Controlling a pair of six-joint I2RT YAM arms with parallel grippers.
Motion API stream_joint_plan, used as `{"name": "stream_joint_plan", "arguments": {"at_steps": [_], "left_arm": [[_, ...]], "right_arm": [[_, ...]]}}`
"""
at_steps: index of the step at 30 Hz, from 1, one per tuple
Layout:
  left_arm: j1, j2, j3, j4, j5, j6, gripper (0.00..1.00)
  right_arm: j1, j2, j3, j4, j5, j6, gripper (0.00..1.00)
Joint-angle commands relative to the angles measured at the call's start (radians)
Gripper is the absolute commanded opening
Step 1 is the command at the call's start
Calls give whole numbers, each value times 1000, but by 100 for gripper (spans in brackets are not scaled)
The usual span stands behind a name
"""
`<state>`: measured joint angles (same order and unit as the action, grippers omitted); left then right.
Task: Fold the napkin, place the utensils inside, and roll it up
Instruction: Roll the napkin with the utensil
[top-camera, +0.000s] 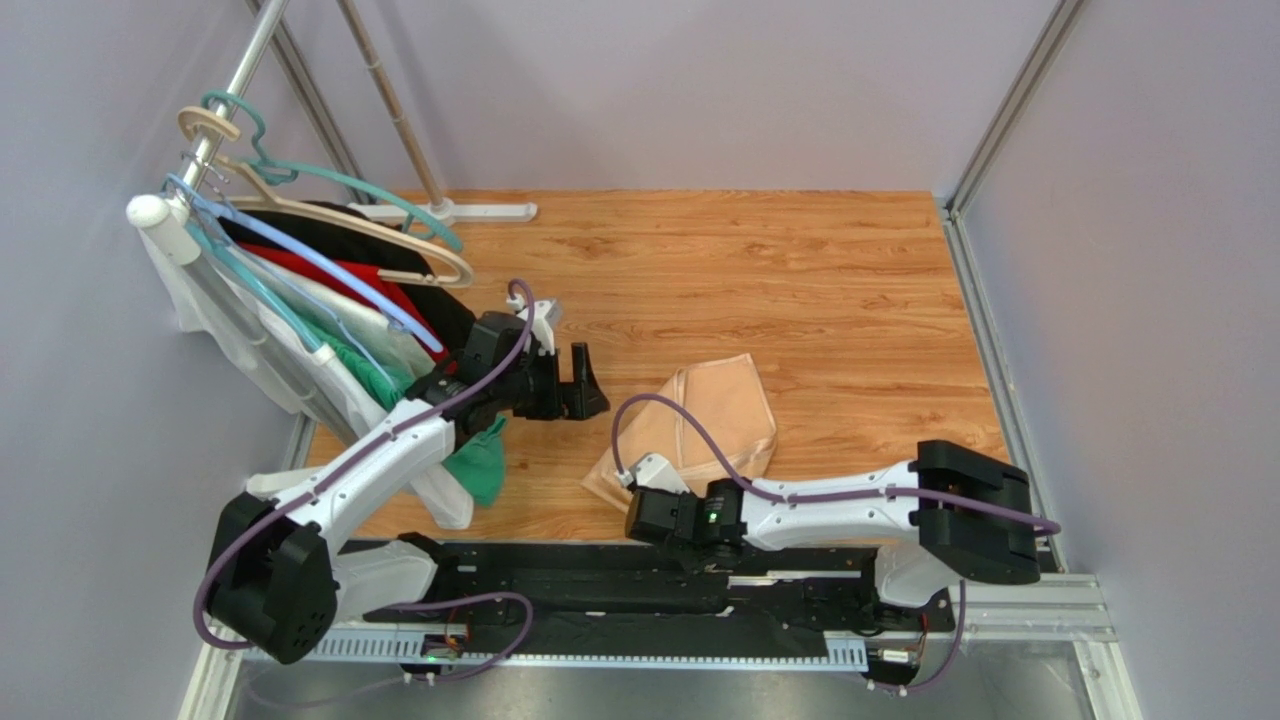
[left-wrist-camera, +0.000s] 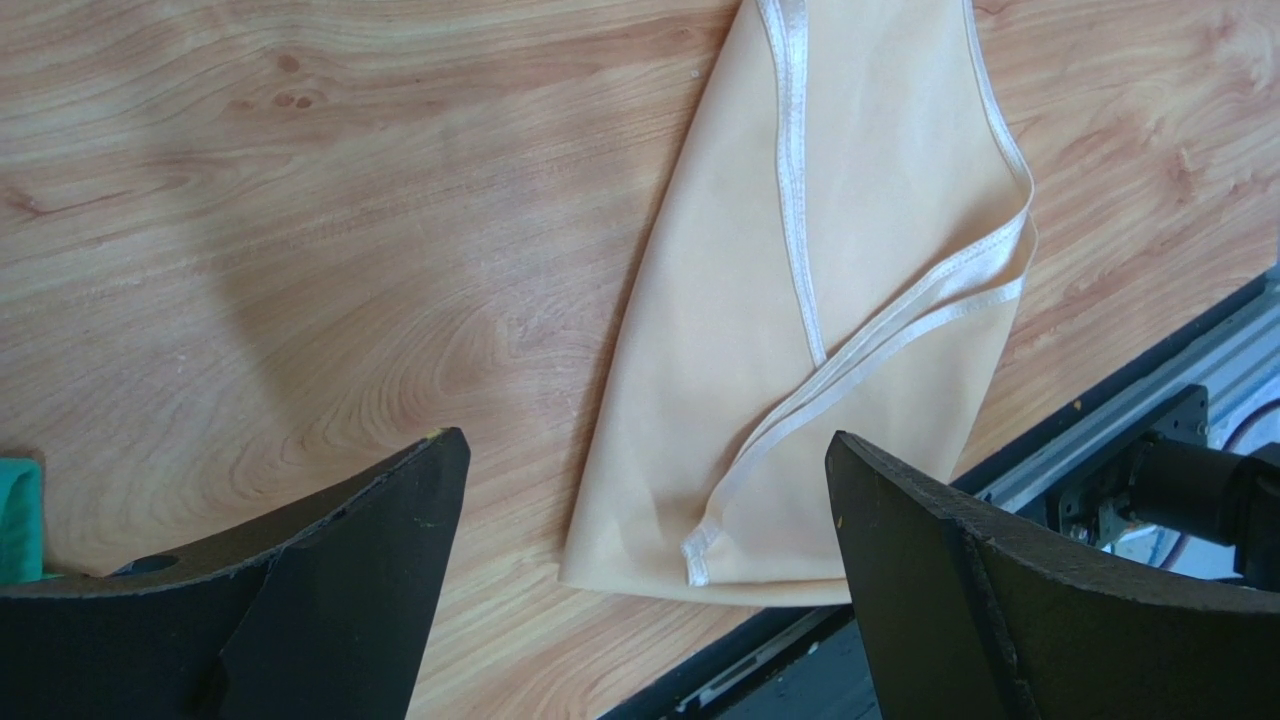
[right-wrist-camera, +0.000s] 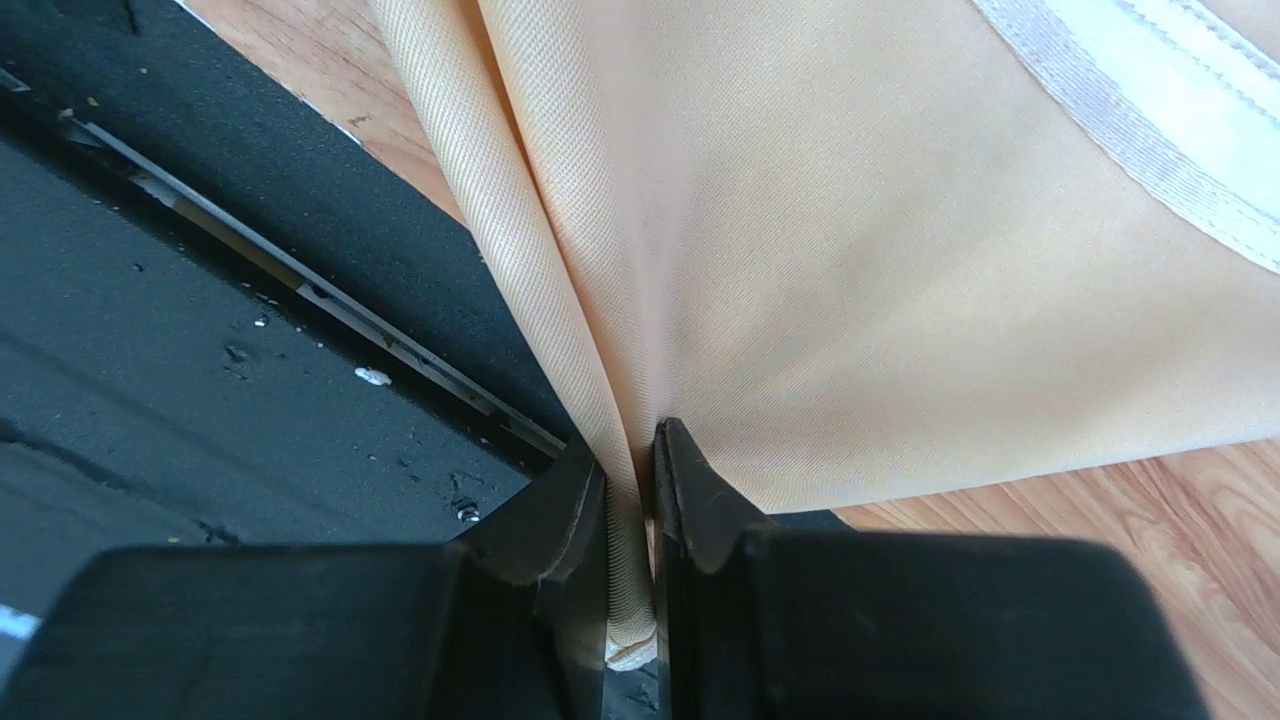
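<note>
The peach napkin (top-camera: 706, 428) lies loosely folded on the wooden table near the front edge, white hems showing (left-wrist-camera: 812, 300). My right gripper (top-camera: 643, 483) is shut on the napkin's near-left corner; a bunched fold of cloth (right-wrist-camera: 842, 255) is pinched between its two black fingers (right-wrist-camera: 564, 510). My left gripper (top-camera: 583, 383) hangs open above the table to the left of the napkin, and its jaws stand wide apart with nothing between them (left-wrist-camera: 646, 495). No utensils are in view.
A clothes rail with hangers (top-camera: 323, 203) and white, red, black and green garments (top-camera: 353, 338) stands at the left, close behind the left arm. The black base rail (top-camera: 601, 585) runs along the table's front edge (right-wrist-camera: 226, 300). Grey walls enclose the table.
</note>
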<state>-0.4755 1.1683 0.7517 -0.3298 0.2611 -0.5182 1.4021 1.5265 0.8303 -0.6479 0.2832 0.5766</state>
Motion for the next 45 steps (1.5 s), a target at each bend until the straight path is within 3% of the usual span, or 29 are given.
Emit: {"name": "stream_joint_plan", "arguments": {"at_steps": [1, 16, 22, 45], "left_arm": [[6, -51, -23, 3, 9, -9, 99], [6, -78, -101, 5, 124, -8, 99], [-9, -79, -190, 90, 182, -63, 99], [-166, -81, -288, 182, 116, -226, 99]], "right_arm": [[-57, -75, -37, 99, -116, -56, 0], [-244, -117, -121, 211, -381, -187, 0], [-310, -109, -148, 255, -478, -222, 0], [-586, 58, -160, 381, -811, -317, 0]]}}
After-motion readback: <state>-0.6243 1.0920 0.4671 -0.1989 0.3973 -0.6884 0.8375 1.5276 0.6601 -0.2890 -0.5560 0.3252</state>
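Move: My right hand has the napkin's near edge pinched at the table's front edge. The napkin's middle lies about 15 cm ahead of it, straight on and hardly lower, with the napkin's left corner some 9 cm ahead and 14 cm left. From my open left hand, that held edge is about 19 cm back, 14 cm right and 11 cm down. The left corner is roughly 10 cm back and 12 cm below, and the green garment 8 cm back, 14 cm left. I keep the near edge pinched in my right fingers and roll that wrist over by some 40 degrees, so the fingertips swing to point back and left, while the hand creeps about 3 cm forward and a little left over the napkin. My left hand, fingers wide open, comes back about 9 cm and sinks 6 cm, drifting right, towards the held edge and tipping further down without gripping. ##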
